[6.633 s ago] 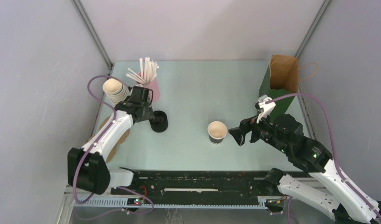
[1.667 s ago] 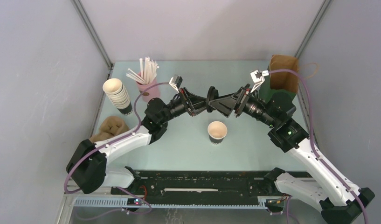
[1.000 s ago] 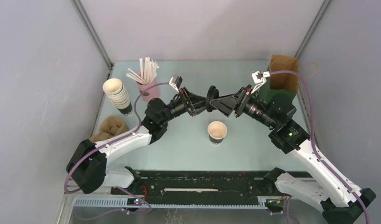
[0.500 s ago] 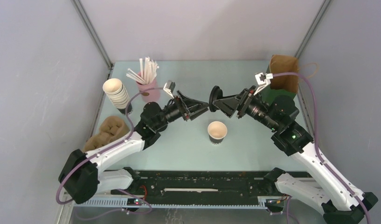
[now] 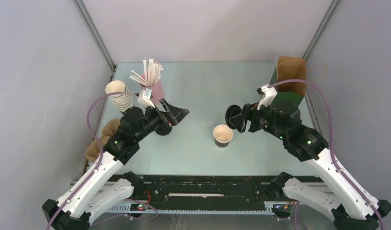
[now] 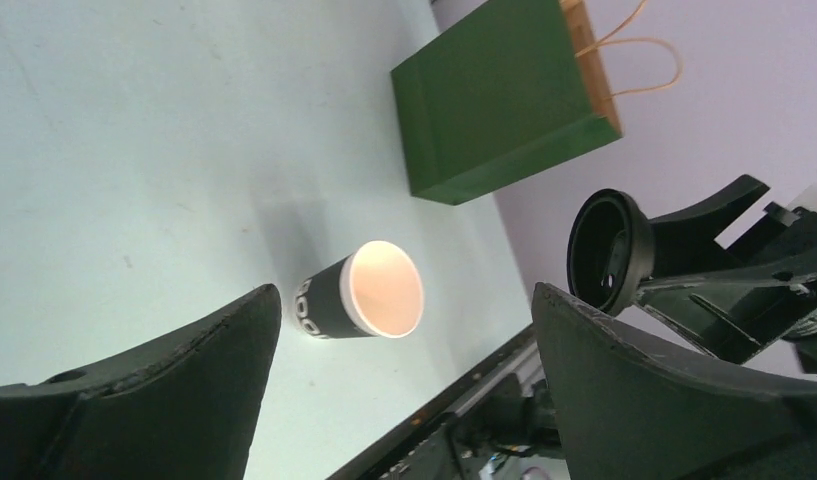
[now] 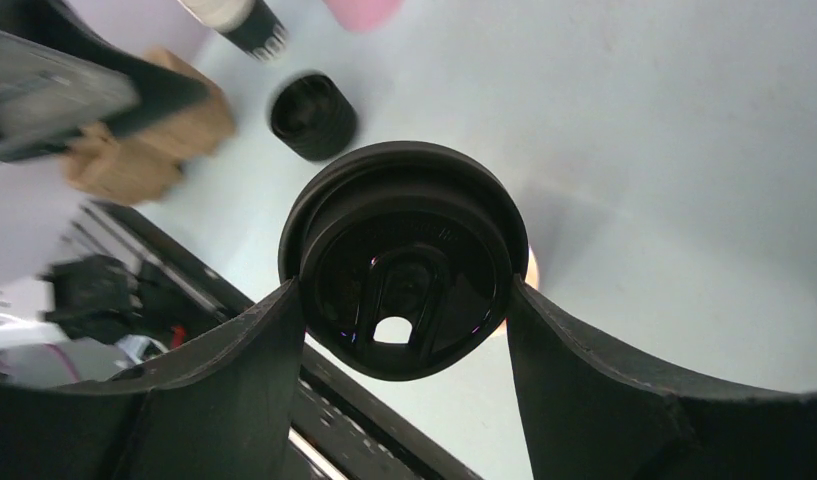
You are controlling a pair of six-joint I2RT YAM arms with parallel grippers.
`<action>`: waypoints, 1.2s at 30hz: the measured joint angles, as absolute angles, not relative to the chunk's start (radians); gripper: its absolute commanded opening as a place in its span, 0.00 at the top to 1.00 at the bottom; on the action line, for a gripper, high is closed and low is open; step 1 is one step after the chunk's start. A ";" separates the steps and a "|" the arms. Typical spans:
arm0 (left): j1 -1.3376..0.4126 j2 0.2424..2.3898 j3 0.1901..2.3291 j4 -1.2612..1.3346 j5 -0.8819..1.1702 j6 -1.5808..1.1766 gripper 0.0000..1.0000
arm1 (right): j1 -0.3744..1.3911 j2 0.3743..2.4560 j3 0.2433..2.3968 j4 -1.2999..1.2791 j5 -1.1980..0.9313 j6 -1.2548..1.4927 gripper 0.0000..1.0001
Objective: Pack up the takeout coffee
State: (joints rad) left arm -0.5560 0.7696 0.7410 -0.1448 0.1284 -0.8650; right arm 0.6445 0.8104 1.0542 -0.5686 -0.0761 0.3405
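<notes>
The takeout coffee cup (image 5: 223, 136), small, dark, cream inside, stands upright and lidless mid-table; the left wrist view shows it (image 6: 359, 295) between my open fingers, well ahead of them. My right gripper (image 5: 236, 118) is shut on a round black lid (image 5: 233, 117), held on edge just above and right of the cup. In the right wrist view the lid (image 7: 404, 260) fills the gap of that gripper (image 7: 404, 290), pinched at its rim. My left gripper (image 5: 180, 117) hangs open and empty left of the cup. The green and brown paper bag (image 5: 291, 74) stands at the back right.
A squat stack of black lids (image 5: 163, 128) sits under my left gripper. A stack of lidless cups (image 5: 119, 96) and a pink holder of white stirrers (image 5: 152, 81) stand at the back left. Brown cardboard sleeves (image 5: 102, 139) lie at the left edge.
My left gripper opened, let go of the lid and drew back to the left. My right gripper kept the lid and carried it down toward the cup.
</notes>
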 measured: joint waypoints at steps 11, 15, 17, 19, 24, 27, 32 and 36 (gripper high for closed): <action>-0.556 0.945 0.954 -0.417 0.123 -0.554 0.00 | 0.817 1.029 1.148 -0.889 0.146 0.278 0.35; -0.553 0.945 0.973 -0.437 0.096 -0.505 0.00 | 0.846 1.101 1.216 -0.978 0.186 0.287 0.35; -0.541 0.944 0.969 -0.436 0.110 -0.506 0.00 | 0.858 1.156 1.277 -1.018 0.207 0.299 0.35; -0.518 0.942 0.954 -0.422 0.147 -0.513 0.00 | 0.873 1.208 1.326 -1.044 0.216 0.308 0.36; -0.483 0.934 0.894 -0.387 0.244 -0.528 0.00 | 0.895 1.348 1.446 -1.132 0.228 0.330 0.36; -0.483 0.928 0.855 -0.355 0.296 -0.542 0.00 | 0.907 1.443 1.520 -1.181 0.233 0.340 0.35; -0.481 0.896 0.772 -0.310 0.331 -0.559 0.00 | 0.908 1.531 1.537 -1.198 0.234 0.342 0.35; -0.480 0.870 0.724 -0.299 0.353 -0.568 0.00 | 0.904 1.586 1.537 -1.197 0.236 0.342 0.34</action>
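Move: From the right hand, which already holds the black lid, the open paper cup stands roughly 5 cm ahead and 4 cm left, its middle about 23 cm below. Seen from the same hand, the lid stack is some 31 cm left and 12 cm ahead, about 25 cm down; the green bag is about 20 cm ahead and 23 cm right, 17 cm lower. From the left hand, the cup lies 18 cm right, 4 cm ahead, 21 cm down. Lower the right gripper about 13 cm towards the paper cup, pausing partway to ease some 4 cm left, and swing the wrist over by about 55 degrees so the fingers point almost straight down. Keep the lid pinched by its rim. Sink the open, empty left gripper some 7 cm with a slight roll, keeping it to the cup's left. ##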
